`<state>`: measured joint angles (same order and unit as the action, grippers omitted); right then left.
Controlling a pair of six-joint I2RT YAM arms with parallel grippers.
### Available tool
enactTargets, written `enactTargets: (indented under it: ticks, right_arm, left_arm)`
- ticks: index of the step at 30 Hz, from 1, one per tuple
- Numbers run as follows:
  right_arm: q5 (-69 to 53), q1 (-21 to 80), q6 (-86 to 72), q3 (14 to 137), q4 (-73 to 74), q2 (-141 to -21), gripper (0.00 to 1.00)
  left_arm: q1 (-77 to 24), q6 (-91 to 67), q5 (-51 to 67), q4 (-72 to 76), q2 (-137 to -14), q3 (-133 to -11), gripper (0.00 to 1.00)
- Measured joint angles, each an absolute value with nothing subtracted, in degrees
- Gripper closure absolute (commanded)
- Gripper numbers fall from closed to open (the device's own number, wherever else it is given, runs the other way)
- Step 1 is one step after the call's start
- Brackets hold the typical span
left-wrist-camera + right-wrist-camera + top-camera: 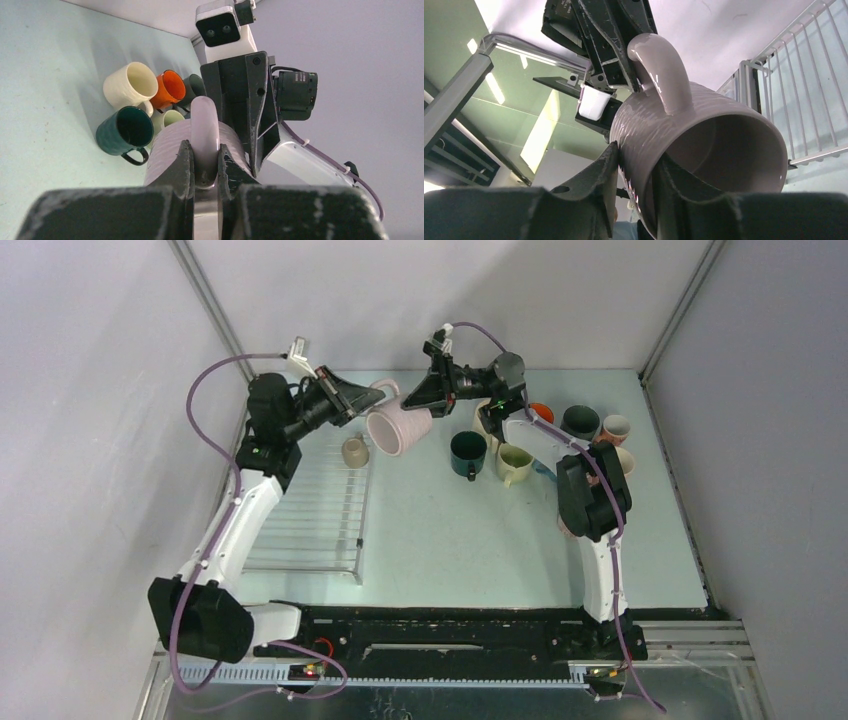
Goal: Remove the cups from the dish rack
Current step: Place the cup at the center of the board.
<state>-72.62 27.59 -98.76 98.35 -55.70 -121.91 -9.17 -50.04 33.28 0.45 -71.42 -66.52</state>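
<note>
A lilac ribbed mug (398, 428) hangs on its side in the air between both arms, just right of the dish rack (310, 510). My left gripper (205, 150) is shut on its handle (205, 120). My right gripper (638, 152) is closing on the mug's wall (704, 135) at the rim, one finger inside and one outside. A small beige cup (354, 451) stands at the rack's far right corner. Several cups stand on the table to the right: dark green (467, 453), cream (513, 462), orange (541, 412), grey-green (580, 421) and pink (616, 427).
The wire rack (804, 100) lies along the left side of the table, below my left arm. The group of cups (131, 85) crowds the far right area under and behind my right arm. Grey walls close in the table at the back and on both sides.
</note>
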Motion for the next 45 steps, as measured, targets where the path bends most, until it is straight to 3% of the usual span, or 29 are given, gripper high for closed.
enactTargets:
  ticks: [4,8,12,14,18,20,24,28,33,45]
  right_arm:
    - [-71.8,27.6,-101.4,98.3,-57.3,-121.8,0.80]
    - [-70.7,27.6,-104.3,98.3,-58.4,-121.7,1.00]
    - [-70.2,27.4,-105.4,98.1,-59.2,-121.5,1.00]
    - [-69.8,27.2,-105.4,97.2,-59.1,-120.9,1.00]
    - [-69.7,26.3,-103.3,94.2,-57.3,-118.5,1.00]
    - [-70.7,25.7,-100.8,92.0,-55.1,-116.6,1.00]
    - [-71.0,24.4,-95.8,88.4,-49.9,-113.3,1.00]
    - [-70.5,23.1,-89.4,85.9,-42.5,-109.9,1.00]
    - [-67.4,22.1,-75.4,84.6,-25.3,-103.9,1.00]
    - [-45.1,22.0,-38.9,84.6,26.1,-89.1,1.00]
  left_arm:
    - [-9.3,-50.9,33.8,2.8,-72.4,-66.5,1.00]
    - [-9.3,-51.1,33.9,5.4,-73.3,-66.5,1.00]
    - [-9.3,-51.6,34.0,6.8,-73.8,-66.5,0.99]
    - [-9.4,-51.7,34.1,7.1,-74.1,-66.5,0.81]
    - [-9.9,-52.2,33.8,7.2,-74.7,-66.5,0.33]
    - [-9.9,-52.4,33.2,7.5,-75.0,-66.5,0.20]
    - [-9.8,-52.4,32.0,7.4,-75.0,-66.5,0.08]
    - [-9.8,-51.9,30.9,5.7,-75.0,-66.5,0.01]
    - [-9.8,-49.6,28.1,0.3,-73.9,-66.5,0.00]
    - [-12.3,-44.9,19.6,-12.9,-67.2,-66.5,0.00]
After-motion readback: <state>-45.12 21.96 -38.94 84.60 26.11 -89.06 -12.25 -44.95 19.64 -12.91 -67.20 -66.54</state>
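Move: Between the two hands hangs the pink cup: its middle is about 3 cm left of, 3 cm back from and 2 cm below the right hand, whose half-open fingers straddle its rim. From the left hand, still pinching the handle, it is some 5 cm back, 3 cm right and 3 cm lower. Down on the board, some 25 cm below the right hand, the teal cup stands about 5 cm ahead and 10 cm right, the green cup 2 cm ahead and 21 cm right, and the cream cup 14 cm ahead and 15 cm right. Closing on the rim wall, the right fingers pinch the pink cup first; only then does the left hand open wide off the handle and ease back-left and down about 3 cm. The right hand carries the cup some 10 cm right, away from the rack, late on sinking about 5 cm while its fingers tip down and swing clockwise. ##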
